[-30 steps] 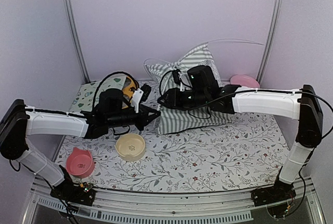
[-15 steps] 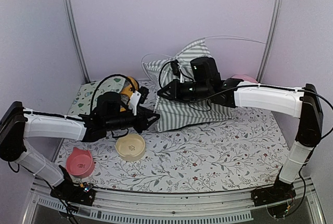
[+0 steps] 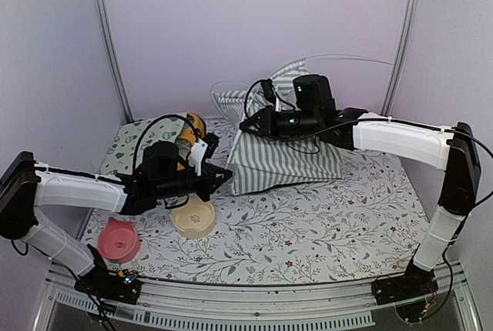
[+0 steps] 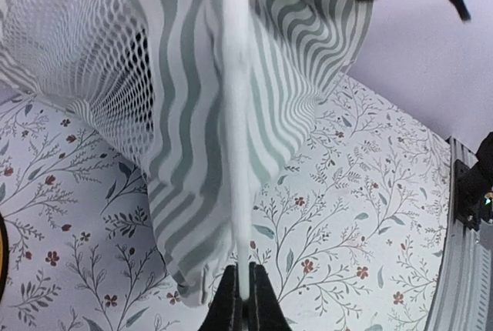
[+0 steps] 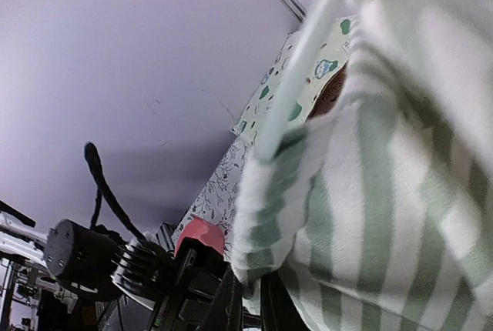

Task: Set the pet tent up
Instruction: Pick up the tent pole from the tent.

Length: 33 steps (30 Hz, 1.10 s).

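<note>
The pet tent is a grey-green and white striped fabric heap at the back middle of the table, with thin white poles arching above it. My left gripper is shut on a white pole at the tent's lower front corner; the lace flap hangs left of it. My right gripper is slightly open by the striped fabric at the tent's upper left. A white pole runs past it in the right wrist view.
A cream bowl sits just in front of my left gripper. A pink bowl is at front left, another pink bowl at back right. A yellow and black toy lies on the printed cream mat at back left.
My right gripper has risen and moved back. My left gripper has moved slightly left and forward, still on the pole.
</note>
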Motion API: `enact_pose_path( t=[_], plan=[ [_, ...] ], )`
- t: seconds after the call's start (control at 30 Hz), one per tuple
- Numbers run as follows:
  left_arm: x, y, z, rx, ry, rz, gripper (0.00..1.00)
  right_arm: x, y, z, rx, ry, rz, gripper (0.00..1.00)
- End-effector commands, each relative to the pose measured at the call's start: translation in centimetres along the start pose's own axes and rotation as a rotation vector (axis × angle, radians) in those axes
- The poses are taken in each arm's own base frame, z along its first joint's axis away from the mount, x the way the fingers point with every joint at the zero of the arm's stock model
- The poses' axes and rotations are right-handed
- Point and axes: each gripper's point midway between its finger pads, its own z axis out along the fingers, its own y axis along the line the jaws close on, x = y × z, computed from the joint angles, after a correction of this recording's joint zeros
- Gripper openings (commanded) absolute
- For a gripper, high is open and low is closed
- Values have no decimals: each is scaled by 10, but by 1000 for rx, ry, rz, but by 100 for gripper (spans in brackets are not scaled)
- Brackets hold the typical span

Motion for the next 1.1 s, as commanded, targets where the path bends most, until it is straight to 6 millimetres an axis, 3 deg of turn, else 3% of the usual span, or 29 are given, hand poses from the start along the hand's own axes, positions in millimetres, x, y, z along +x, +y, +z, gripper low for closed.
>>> enact_pose_path(
  t=[0.0, 0.17, 0.4, 0.47, 0.57, 0.67, 0.87, 1.07],
  plan=[
    [6, -18, -9, 17, -39, 42, 0, -95, -32, -55, 26, -194, -6, 14],
    [20, -31, -14, 8, -35, 32, 0, -120, -47, -73, 2, -229, 4, 27],
    [-3, -34, -20, -28, -102, 21, 0, -132, -56, -90, 42, -228, -38, 47],
    [-6, -34, -21, -34, -112, 23, 0, -143, -65, -102, 74, -244, -64, 54],
    [-7, -39, -25, -18, -129, 21, 0, -166, -95, -130, 137, -304, -58, 61],
    [-12, -48, -28, 12, -137, 43, 0, -174, -118, -143, 144, -309, -29, 63],
    [-35, -57, -38, 35, -178, 82, 0, -164, -99, -153, 98, -323, -40, 65],
    [-55, -55, -23, -10, -144, 71, 0, -128, -34, -150, 20, -284, -123, 71]
  ],
)
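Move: The tent's middle lies roughly 8 cm ahead of the right hand, 10 cm to its right and 15 cm lower; a striped fold of it is right at those fingertips. From the left hand, which already pinches the pole, the tent is about 13 cm ahead, 14 cm right and 5 cm lower; the cream bowl is some 7 cm back and 13 cm left, the orange ring about 20 cm ahead and 19 cm left, both roughly 15 cm below. The right hand sweeps right and forward, rising, beside the pole and away from the left hand, its fingers spreading from nearly shut to well open against the striped cloth; it gets about 17 cm right and 12 cm out, pausing once on the way, then draws back some 3 cm while rising further, turned about 10 degrees clockwise. Meanwhile the left hand keeps its pinch on the pole and pulls back 4 to 5 cm, dipping 2 cm before it climbs to about 3 cm above its start. ##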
